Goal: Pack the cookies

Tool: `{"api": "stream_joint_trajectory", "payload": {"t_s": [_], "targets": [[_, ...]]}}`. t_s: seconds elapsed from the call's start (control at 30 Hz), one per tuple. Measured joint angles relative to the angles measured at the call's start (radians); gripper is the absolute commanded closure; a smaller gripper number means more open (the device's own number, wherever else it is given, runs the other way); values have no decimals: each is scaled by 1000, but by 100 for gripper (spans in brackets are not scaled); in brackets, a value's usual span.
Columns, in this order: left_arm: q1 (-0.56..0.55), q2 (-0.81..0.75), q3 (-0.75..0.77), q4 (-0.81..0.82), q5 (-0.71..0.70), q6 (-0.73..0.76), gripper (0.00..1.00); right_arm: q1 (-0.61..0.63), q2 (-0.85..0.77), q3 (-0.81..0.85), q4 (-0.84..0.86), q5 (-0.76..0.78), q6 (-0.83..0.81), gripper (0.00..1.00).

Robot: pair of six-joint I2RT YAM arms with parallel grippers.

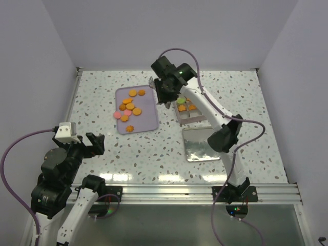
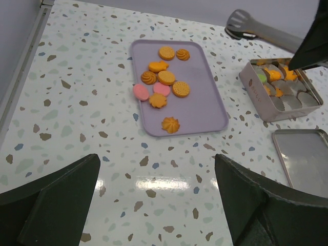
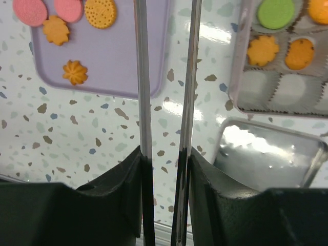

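Note:
Several orange and two pink cookies lie on the lilac tray; the left wrist view shows them too. More cookies, one of them green, sit in paper cups in the square tin. My right gripper hangs above the gap between tray and tin, shut on a pair of metal tongs. The tongs' two arms stand slightly apart, and their tips run out of the right wrist view. The tongs' head carries no cookie that I can see. My left gripper is open and holds nothing, high over the table's near left.
The tin's metal lid lies flat on the table just in front of the tin. White walls close the table at the back and on both sides. A metal rail runs along the near edge.

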Motion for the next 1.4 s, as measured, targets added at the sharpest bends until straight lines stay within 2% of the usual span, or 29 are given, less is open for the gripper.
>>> {"api": "stream_joint_trajectory", "payload": {"t_s": [0.13, 0.37, 0.57, 0.87, 1.1, 1.4], "targets": [[0, 6, 0, 0, 0, 0, 0, -43, -176, -113, -2, 29, 2, 69], [0, 21, 0, 0, 2, 0, 0, -126, -474, -505, 5, 88, 2, 69], [0, 21, 0, 0, 4, 0, 0, -176, -549, -752, -14, 83, 3, 69], [0, 20, 0, 0, 4, 0, 0, -235, -550, -848, 2, 67, -1, 70], [0, 13, 0, 0, 4, 0, 0, -272, -542, -848, 31, 64, -19, 70], [0, 7, 0, 0, 4, 0, 0, -317, -443, -803, 57, 64, -49, 71]]}}
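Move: The right hand, holding the black cookie about 15 cm above the table beside the purple tray, has the cookie box's empty middle-right compartment some 23 cm to its right, 3 cm back and 13 cm below. In that box the green cookie lies about 12 cm right and 1 cm back, the orange cookie in the middle about 18 cm right and 4 cm back. For the left hand, the compartment is roughly 39 cm right, 18 cm ahead and 20 cm below. Rightward in a quick arc of about 20 cm, the right hand carries the black cookie from beside the purple tray to the packing box, rising 6 cm at first, then drawing back and sinking. It then slows and creeps forward and down towards the middle-right compartment, the wrist turning some 15 degrees clockwise and the fingers steepening, their grip on the cookie kept. ##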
